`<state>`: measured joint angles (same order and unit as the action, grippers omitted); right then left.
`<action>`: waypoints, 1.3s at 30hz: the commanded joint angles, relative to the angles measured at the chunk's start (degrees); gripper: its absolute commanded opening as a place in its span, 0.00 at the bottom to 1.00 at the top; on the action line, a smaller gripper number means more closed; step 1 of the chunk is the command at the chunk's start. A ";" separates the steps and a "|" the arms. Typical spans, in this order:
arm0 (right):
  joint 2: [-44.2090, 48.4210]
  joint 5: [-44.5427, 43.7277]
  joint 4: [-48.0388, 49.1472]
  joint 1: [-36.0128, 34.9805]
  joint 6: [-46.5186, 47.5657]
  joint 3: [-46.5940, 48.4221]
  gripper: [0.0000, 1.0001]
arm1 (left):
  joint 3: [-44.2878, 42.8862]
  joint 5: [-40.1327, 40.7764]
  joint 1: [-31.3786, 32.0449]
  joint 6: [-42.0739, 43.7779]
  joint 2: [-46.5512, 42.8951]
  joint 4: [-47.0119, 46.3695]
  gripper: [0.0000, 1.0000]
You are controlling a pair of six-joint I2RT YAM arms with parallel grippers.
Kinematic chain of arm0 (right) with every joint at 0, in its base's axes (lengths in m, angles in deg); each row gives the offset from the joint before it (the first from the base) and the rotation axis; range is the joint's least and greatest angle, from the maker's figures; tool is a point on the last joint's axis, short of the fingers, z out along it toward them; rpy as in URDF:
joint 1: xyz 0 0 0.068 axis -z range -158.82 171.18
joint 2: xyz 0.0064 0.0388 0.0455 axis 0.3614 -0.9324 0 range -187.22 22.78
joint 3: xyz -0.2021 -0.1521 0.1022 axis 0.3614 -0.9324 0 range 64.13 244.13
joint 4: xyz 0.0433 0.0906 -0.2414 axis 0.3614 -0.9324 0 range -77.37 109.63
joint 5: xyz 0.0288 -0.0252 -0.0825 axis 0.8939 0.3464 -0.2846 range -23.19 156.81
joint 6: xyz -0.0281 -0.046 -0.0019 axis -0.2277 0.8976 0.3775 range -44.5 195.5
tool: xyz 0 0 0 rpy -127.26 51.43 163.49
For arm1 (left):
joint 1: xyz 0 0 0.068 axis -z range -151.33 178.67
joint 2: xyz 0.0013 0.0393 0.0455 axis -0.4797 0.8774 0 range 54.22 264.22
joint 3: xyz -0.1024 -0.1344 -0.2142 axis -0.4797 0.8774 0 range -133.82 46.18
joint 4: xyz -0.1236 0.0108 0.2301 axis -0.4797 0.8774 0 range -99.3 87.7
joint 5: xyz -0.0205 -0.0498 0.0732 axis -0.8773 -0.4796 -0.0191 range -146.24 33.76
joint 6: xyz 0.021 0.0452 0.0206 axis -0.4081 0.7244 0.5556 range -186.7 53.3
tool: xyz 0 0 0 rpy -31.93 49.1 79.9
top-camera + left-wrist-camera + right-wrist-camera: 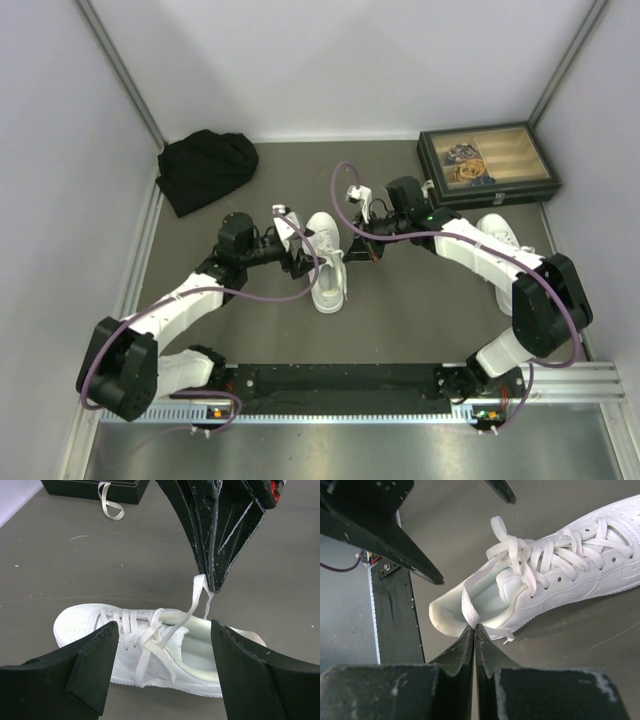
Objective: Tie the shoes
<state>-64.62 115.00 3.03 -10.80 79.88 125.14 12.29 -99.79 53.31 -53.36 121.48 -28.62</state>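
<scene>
A white sneaker [328, 268] lies in the middle of the table, its laces crossed but loose. In the left wrist view the same shoe [90, 622] sits upright below my left gripper [162, 647], which is open and hangs above the tongue, holding nothing. My right gripper [474, 626] is shut on one white lace end [468, 607] and holds it up above the heel opening of the shoe [570, 587]. That pinched lace [196, 594] also shows under the right gripper's tips [214, 586]. From above, the two grippers [298, 255] [355, 245] flank the shoe.
A second white sneaker [500, 236] lies at the right, partly under my right arm. A dark box with a wooden tray [487, 165] stands at the back right, and a black cloth bundle [205, 168] at the back left. Grey walls close in both sides.
</scene>
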 commanded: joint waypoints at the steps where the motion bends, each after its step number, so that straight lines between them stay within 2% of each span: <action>1: 1.70 2.00 3.68 0.17 -2.88 0.69 0.00 | 0.75 1.36 2.25 0.90 1.90 -8.10 0.78; 9: 0.38 2.35 6.40 0.08 -10.00 1.65 0.00 | 1.46 1.54 5.67 0.63 3.22 -9.08 0.68; 13: -0.23 2.70 8.42 0.17 -13.87 1.92 0.00 | 1.20 2.24 6.38 -0.25 4.62 -9.25 0.58; 34: -3.57 2.18 19.76 -1.15 -30.39 -0.02 0.00 | -0.39 4.52 6.91 -7.37 8.76 -12.33 0.59; 36: -3.83 2.27 20.20 -1.41 -30.92 -0.02 0.00 | -0.74 5.23 6.82 -7.80 9.20 -11.71 0.58; 39: -4.01 2.53 20.38 -1.50 -31.54 -0.19 0.00 | -0.83 5.40 6.91 -8.16 9.11 -11.71 0.49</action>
<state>-68.38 116.90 19.62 -11.66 50.31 124.88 13.34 -95.26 59.96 -59.98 130.38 -37.45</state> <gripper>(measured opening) 0.005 0.534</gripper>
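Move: The left hand's open fingers go for the white lace loop in the right gripper's tips, about 6 cm to its right, 2 cm back and 3 cm lower. From it the lace knot is some 3 cm to the right, 1 cm ahead and 8 cm below, the shoe opening 4 cm right, 5 cm back and 10 cm below. From the right hand, the left fingertips are roughly 8 cm left, 2 cm ahead and 3 cm higher; the knot is 5 cm left, 3 cm ahead and 5 cm below. The left hand reaches right about 3.5 cm towards the lace by the right fingertips, most of it early on, and sinks as much over the shoe opening while its fingers close partway, ending astride the lace without gripping it. The right hand, still pinching the lace shut, brings it some 3.5 cm left to meet them, rises 2.5 cm over the shoe before levelling off, and rolls about 20 degrees with its fingertips tilting up. ##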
